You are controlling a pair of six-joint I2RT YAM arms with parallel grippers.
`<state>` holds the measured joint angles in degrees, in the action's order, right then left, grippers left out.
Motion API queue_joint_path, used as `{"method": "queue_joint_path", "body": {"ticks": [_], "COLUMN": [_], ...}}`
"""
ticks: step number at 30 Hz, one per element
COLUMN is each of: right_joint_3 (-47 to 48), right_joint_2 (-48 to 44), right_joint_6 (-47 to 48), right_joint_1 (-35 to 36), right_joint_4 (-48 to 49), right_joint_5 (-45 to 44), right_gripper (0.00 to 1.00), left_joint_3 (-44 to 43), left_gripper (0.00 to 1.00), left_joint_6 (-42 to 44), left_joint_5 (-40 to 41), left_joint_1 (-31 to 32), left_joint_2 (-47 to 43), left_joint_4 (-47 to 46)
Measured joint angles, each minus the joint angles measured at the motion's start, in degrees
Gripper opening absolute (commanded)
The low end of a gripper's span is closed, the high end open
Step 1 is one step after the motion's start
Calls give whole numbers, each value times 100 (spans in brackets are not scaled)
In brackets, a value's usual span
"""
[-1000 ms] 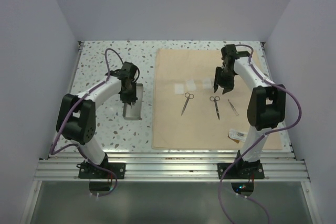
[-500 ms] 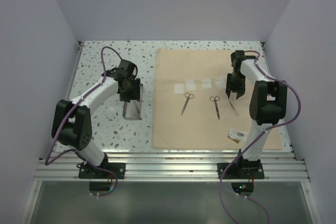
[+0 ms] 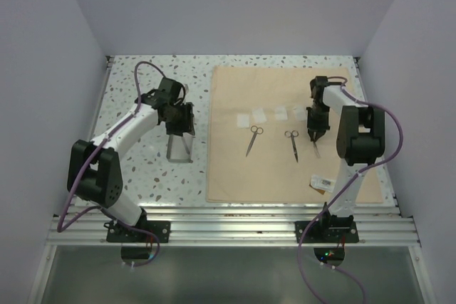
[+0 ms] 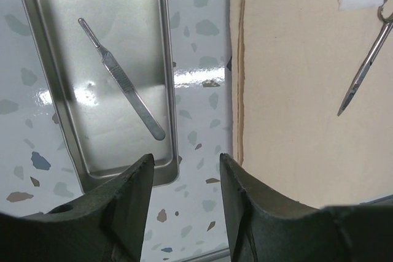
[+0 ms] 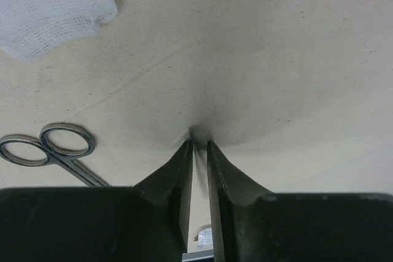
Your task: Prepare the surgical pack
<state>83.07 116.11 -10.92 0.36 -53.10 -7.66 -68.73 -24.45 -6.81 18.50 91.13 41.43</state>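
Observation:
The tan cloth (image 3: 285,169) lies flat on the right half of the table. On it are several white gauze squares (image 3: 260,114), two steel scissors (image 3: 254,139) (image 3: 292,144), thin forceps (image 3: 315,149) and a small packet (image 3: 322,184). My right gripper (image 3: 313,132) (image 5: 199,144) presses its tips onto the cloth at the forceps' far end. Its jaws stand nearly together with a narrow gap, and whether the forceps sit in that gap is hidden. The grey metal tray (image 3: 179,153) (image 4: 166,59) holds a slim steel handle tool (image 4: 123,81). My left gripper (image 3: 181,120) (image 4: 184,164) hovers open and empty over the tray's corner.
Speckled tabletop (image 4: 196,59) shows between the tray and the cloth's left hem (image 4: 236,90). One pair of scissors (image 4: 362,72) lies right of my left gripper, and a pair of finger rings (image 5: 58,142) lies left of my right fingers. Walls enclose three sides.
My right gripper swung right from the gauze row, came down on the forceps' end and narrowed its jaws. My left gripper drew back slightly from the tray.

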Motion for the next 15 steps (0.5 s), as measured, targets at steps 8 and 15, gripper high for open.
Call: {"method": "queue_joint_path", "body": {"ticks": [8, 15], "right_joint_3": [133, 603], "right_joint_2": [2, -540], "right_joint_6": [-138, -570], "right_joint_1": [7, 120], "right_joint_4": [-138, -267], "right_joint_5": [-33, 809], "right_gripper": [0, 0], "left_joint_3": [-39, -50], "left_gripper": [52, 54], "left_joint_6": [-107, -474], "left_joint_5": [-199, -1226], "left_joint_1": [94, 435], "left_joint_2": [-59, -83], "left_joint_4": [-22, -702]}}
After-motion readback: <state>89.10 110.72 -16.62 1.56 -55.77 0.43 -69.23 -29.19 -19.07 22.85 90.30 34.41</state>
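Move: The tweezers lie between the right hand's nearly shut fingertips, their middle about 2 cm back, 1 cm right and 1 cm down. The scissors nearest them are some 8 cm left and 2 cm back of this hand; a gauze square lies about 10 cm ahead and 6 cm left. For the empty left hand the tweezers are roughly 47 cm right, 1 cm ahead and 9 cm down; the tray's middle is about 4 cm left and 2 cm ahead. The right fingers shut on the upper part of the tweezers and pinch them, then the hand lifts them about 6 cm off the cloth while swinging left and a little forward, fingertips tilting outward and left. Meanwhile the left hand, still half open, leaves the tray, heading about 7 cm right and some 3 cm up towards the tweezers, its fingers swinging rightward. ##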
